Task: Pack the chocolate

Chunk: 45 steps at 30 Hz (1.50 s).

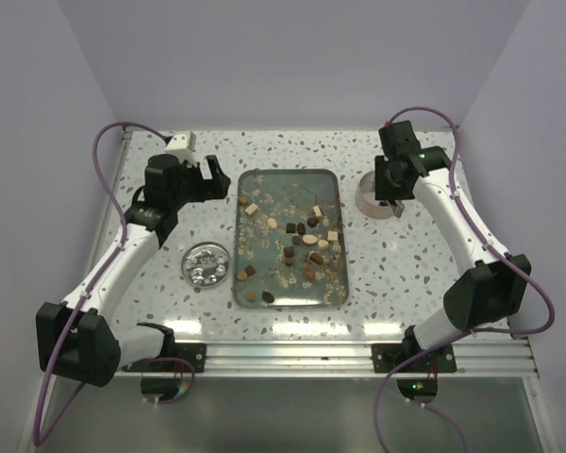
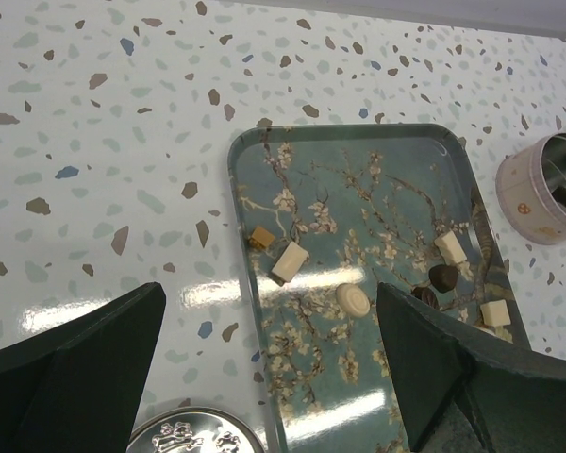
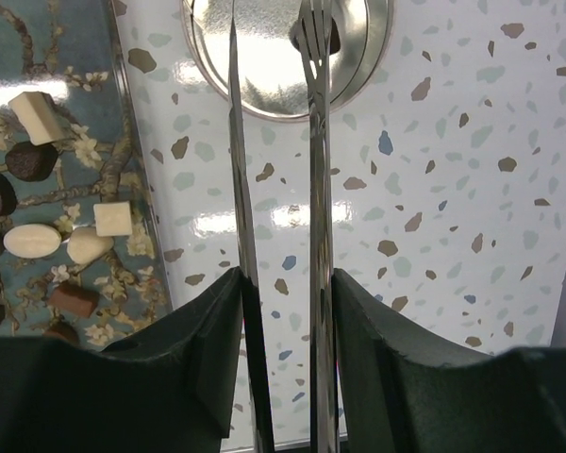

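The chocolate (image 1: 302,241) lies scattered as dark, tan and cream pieces on a blue floral tray (image 1: 238,236). My right gripper (image 3: 285,278) is shut on metal tongs (image 3: 317,189), whose two blades stand slightly apart. Their tips hang over a round pink tin (image 3: 368,57) right of the tray, where a dark piece (image 3: 334,38) lies by the right tip. In the top view, this gripper (image 1: 393,184) sits above the tin (image 1: 373,196). My left gripper (image 2: 271,293) is open over the tray's left rim (image 2: 234,189), near a cream round (image 2: 354,300) and a cream block (image 2: 290,261).
A shiny round lid (image 1: 208,263) holding silver pieces rests on the speckled table left of the tray; it shows at the bottom of the left wrist view (image 2: 189,436). Pale blossoms pattern the tray. A small white box (image 1: 180,143) sits on my left wrist.
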Motion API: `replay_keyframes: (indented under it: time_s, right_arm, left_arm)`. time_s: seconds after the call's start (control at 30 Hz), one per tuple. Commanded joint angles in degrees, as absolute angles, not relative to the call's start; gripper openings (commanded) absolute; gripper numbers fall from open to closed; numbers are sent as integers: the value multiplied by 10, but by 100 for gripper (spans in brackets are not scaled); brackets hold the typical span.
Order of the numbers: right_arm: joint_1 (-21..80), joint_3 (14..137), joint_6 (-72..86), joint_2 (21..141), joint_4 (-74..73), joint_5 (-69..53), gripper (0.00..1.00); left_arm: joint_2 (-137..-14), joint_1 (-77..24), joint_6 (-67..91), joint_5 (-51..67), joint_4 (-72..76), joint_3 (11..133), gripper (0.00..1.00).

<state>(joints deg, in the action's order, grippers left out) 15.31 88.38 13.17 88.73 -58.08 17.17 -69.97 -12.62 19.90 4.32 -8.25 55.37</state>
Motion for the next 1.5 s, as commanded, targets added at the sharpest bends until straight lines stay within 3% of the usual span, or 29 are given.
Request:
replay_keyframes:
  time_s: [0.0, 0.23, 0.67, 1.47]
  right_arm:
    - [150, 910, 128, 867, -580, 174, 43]
    - [172, 931, 142, 865, -564, 124, 42]
    - [340, 949, 192, 938, -521, 92, 42]
    - [341, 860, 149, 934, -496, 129, 42]
  left_arm:
    - [-703, -123, 183, 49, -66, 560, 100]
    - [-710, -123, 184, 51, -63, 562, 100]
    - [-711, -123, 195, 41, -76, 563, 100]
    - [-684, -123, 212, 33, -81, 543, 100]
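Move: The right hand holds the tongs above the round tin. The cream block near the tray's right edge lies about 16 cm to this hand's left, 4 cm ahead and 19 cm below. A dark chocolate sits some 17 cm left and 1 cm ahead, a cream square 11 cm left and 4 cm back; the tin is 7 cm ahead and 1 cm right. From the left hand, the cream block lies roughly 25 cm right and 2 cm ahead. Still gripping the tongs at an unchanged opening, the right hand carries them left from the tin to over the chocolates at the tray's right edge. It rises slightly, sweeps about 14 cm left while turning some 20 degrees counter-clockwise, then sinks to about 5 cm below its starting height, bringing the tong tips close over the cream block and dark chocolate. ##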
